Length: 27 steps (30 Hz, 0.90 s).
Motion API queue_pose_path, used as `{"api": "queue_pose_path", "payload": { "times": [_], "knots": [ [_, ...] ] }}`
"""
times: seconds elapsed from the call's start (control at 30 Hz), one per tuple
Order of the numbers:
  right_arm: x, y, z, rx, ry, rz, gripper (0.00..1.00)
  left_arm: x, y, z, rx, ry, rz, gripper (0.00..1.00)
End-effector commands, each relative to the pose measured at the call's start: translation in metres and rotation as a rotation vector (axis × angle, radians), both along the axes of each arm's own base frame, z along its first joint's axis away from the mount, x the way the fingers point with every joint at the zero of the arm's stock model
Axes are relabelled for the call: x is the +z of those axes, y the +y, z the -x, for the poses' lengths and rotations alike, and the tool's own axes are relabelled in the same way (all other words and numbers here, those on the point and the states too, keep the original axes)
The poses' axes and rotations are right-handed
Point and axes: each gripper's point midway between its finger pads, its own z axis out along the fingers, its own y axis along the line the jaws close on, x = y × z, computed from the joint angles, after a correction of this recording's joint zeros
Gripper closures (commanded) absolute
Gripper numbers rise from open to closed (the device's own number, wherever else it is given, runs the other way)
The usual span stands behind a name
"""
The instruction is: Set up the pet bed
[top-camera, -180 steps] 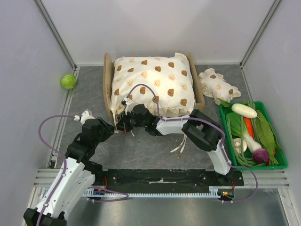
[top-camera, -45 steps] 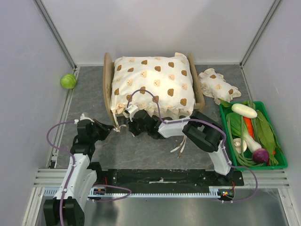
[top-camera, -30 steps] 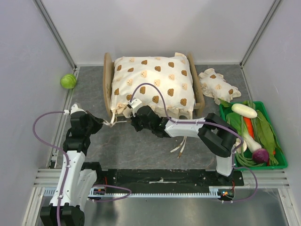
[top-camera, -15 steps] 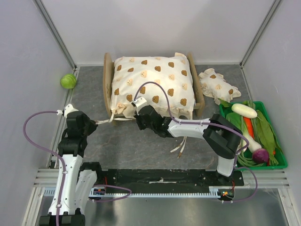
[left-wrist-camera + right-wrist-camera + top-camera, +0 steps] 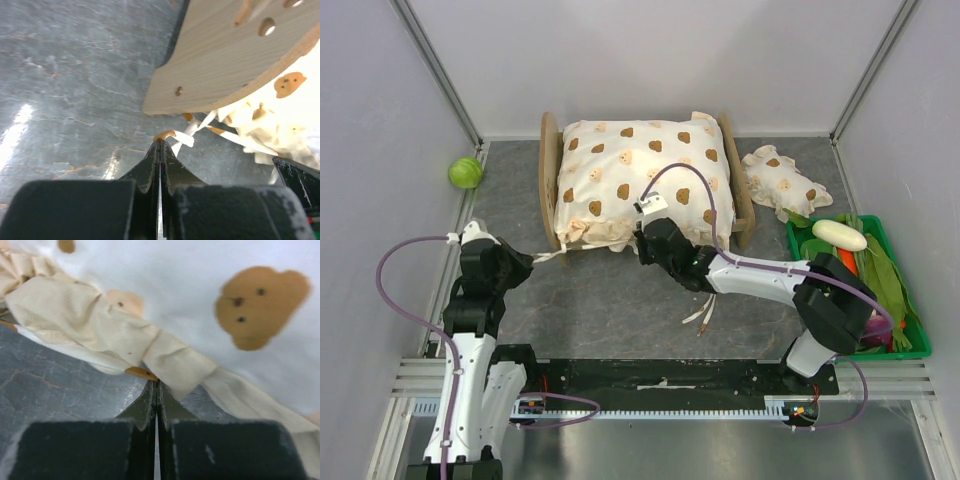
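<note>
The pet bed (image 5: 548, 180) stands at the back of the table, its wooden headboard (image 5: 235, 65) to the left. The cream bear-print cushion (image 5: 645, 170) covers its base. My left gripper (image 5: 529, 260) is left of the bed's near left corner, shut on a tan-tipped tie (image 5: 172, 135) of the cushion, and the tie runs taut to the cushion. My right gripper (image 5: 642, 243) is at the cushion's near edge, shut on another tan-tipped tie (image 5: 141, 372) under the cushion (image 5: 190, 285).
A small bear-print pillow (image 5: 782, 185) lies right of the bed. A green tray (image 5: 910, 352) of vegetables sits at the right edge. A green ball (image 5: 465, 172) rests by the left wall. Loose ties (image 5: 703, 315) trail on the grey table in front.
My right gripper has moved right along the cushion's near edge, its arm folding back. My left gripper has drawn its tie out to the left and now moves slowly.
</note>
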Motion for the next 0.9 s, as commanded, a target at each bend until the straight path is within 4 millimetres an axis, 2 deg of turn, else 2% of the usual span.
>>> {"api": "queue_pose_path", "payload": {
  "times": [0.0, 0.03, 0.17, 0.33, 0.4, 0.6, 0.7, 0.87],
  "knots": [
    [0.017, -0.036, -0.015, -0.147, -0.04, -0.023, 1.0, 0.005, -0.026, -0.016, -0.104, -0.052, 0.105, 0.98],
    [0.018, -0.041, -0.017, -0.159, -0.043, -0.019, 1.0, 0.002, -0.026, -0.017, -0.114, -0.042, 0.102, 0.98],
    [0.026, -0.056, -0.021, -0.2, -0.066, -0.016, 1.0, 0.0, -0.005, -0.016, -0.026, -0.024, 0.018, 0.98],
    [0.03, -0.057, -0.025, -0.201, -0.072, -0.018, 1.0, -0.013, 0.037, -0.018, 0.127, 0.093, -0.148, 0.98],
    [0.031, -0.056, -0.027, -0.2, -0.071, -0.019, 1.0, -0.017, 0.04, -0.021, 0.143, 0.121, -0.148, 0.98],
    [0.031, -0.054, -0.029, -0.207, -0.066, -0.026, 1.0, -0.054, 0.028, -0.042, 0.117, 0.208, -0.047, 0.98],
    [0.033, -0.055, -0.028, -0.21, -0.069, -0.029, 1.0, -0.053, 0.033, -0.048, 0.128, 0.209, -0.052, 0.98],
    [0.036, -0.057, -0.027, -0.211, -0.07, -0.039, 1.0, -0.037, 0.065, -0.055, 0.203, 0.182, -0.094, 0.98]
  ]
}}
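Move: Just off the bed frame's near left corner, the tie knot lies some 6 cm ahead of the left hand, 7 cm to its right and 7 cm below; the frame's left side panel centres 22 cm ahead, 3 cm right. From the right hand the knot is about 17 cm left, 1 cm back and 3 cm lower, while the bear-print cushion's middle sits 14 cm straight ahead. Drawing the ties apart across the bed's near side, the right hand pulls about 4 cm to the right, away from the knot, then holds there. The left sinks some 6 cm and goes 4 cm forward, first easing right, then out left, its fingers tipping down about 15 degrees. Both keep their ties pinched in shut fingers. ##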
